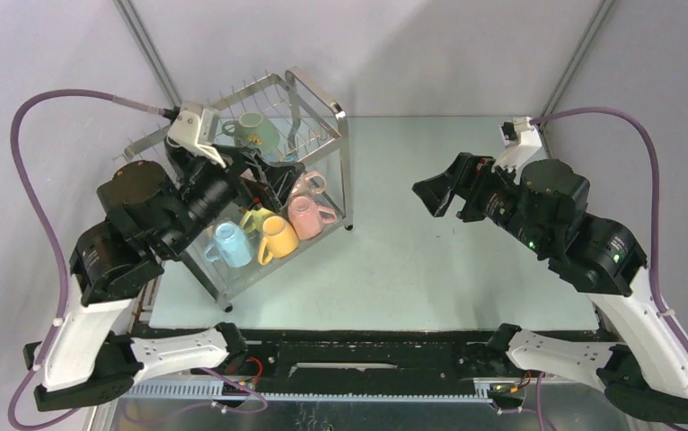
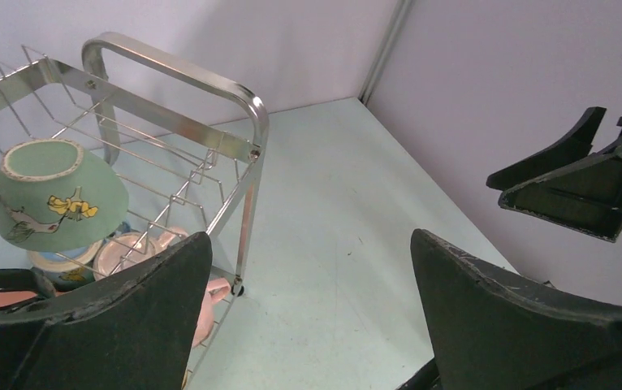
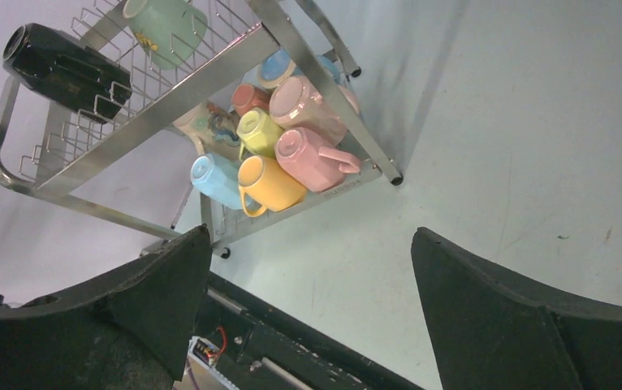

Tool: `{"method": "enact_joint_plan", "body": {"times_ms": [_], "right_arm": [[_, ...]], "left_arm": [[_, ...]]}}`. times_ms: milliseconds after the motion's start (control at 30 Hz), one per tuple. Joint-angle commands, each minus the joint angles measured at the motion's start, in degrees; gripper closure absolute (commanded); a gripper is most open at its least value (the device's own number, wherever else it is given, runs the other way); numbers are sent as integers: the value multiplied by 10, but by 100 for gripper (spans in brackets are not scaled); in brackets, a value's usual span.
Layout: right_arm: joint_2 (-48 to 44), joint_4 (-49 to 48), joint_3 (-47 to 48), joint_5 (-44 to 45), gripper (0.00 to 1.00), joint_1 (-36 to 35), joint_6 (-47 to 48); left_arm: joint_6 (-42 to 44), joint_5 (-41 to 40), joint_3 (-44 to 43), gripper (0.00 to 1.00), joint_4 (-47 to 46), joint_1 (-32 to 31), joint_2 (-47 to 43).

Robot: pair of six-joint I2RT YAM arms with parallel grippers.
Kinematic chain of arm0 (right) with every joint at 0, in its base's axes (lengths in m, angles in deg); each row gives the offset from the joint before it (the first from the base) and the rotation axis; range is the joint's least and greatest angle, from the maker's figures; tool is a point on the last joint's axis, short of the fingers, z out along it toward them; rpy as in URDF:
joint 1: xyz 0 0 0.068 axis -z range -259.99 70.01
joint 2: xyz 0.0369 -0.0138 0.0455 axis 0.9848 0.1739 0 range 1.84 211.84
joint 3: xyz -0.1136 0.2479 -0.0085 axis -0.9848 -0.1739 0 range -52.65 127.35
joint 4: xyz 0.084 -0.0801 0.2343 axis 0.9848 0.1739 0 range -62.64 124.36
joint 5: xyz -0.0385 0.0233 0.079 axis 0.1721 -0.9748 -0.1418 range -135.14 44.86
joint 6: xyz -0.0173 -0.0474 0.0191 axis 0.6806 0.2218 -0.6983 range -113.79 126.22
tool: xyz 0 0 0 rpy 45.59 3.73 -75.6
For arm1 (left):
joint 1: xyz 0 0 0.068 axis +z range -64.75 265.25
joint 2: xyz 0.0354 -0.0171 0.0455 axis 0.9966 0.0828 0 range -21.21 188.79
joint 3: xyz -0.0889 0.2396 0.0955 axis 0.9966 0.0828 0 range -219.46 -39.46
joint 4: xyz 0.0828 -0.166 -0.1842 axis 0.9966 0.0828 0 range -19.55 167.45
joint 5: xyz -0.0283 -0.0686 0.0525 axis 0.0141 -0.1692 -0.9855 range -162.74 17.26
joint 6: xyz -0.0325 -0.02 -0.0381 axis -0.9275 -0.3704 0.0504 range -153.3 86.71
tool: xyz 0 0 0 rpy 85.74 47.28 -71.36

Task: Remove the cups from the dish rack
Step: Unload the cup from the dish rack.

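The steel dish rack [image 1: 336,121] stands at the table's left. A green cup [image 1: 255,130] sits upside down on its upper tier, also in the left wrist view [image 2: 56,195]. A black cup [image 3: 64,69] lies on its side beside it. On the lower tier crowd pink [image 1: 307,215], yellow [image 1: 277,238], light blue [image 1: 230,244] and lime [image 1: 255,220] cups, with more behind them. My left gripper [image 1: 258,172] hovers open over the rack's near side, a little way short of the green cup, holding nothing [image 2: 309,237]. My right gripper [image 1: 435,196] hangs open and empty over mid-table [image 3: 309,234].
The pale green table [image 1: 466,269] stretches right of the rack. Grey walls with metal corner posts [image 1: 147,40] close the back. A black rail [image 1: 367,346] with the arm bases runs along the near edge.
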Motion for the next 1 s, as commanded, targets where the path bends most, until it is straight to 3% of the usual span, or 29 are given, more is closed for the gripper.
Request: {"method": "enact_joint_plan", "body": {"times_ms": [0, 267, 700, 800, 967], "right_arm": [[-9, 10, 22, 43, 0, -10, 29], [-16, 12, 11, 52, 0, -14, 34], [1, 6, -4, 36, 0, -24, 35], [9, -1, -7, 27, 0, -26, 35], [22, -3, -7, 12, 0, -28, 39]], "left_arm": [[16, -33, -19, 0, -5, -7, -8], [29, -51, -14, 0, 9, -8, -22], [82, -286, -9, 0, 26, -5, -29], [89, -320, -24, 0, 35, 26, -11], [60, -310, -83, 0, 77, 118, 19]]}}
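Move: The black cup lies on the rack's top tier, about 20 cm to the left hand's left, 9 cm ahead and some 12 cm below it. Beside it on that tier, the green cup stands roughly 13 cm ahead of the hand, 9 cm left and equally far below. From the right hand the black cup is about 50 cm left, 11 cm ahead and slightly lower, some 5 cm. The left hand swings left about 12 cm towards the black cup, turning some 35 degrees counter-clockwise, fingers staying open. ##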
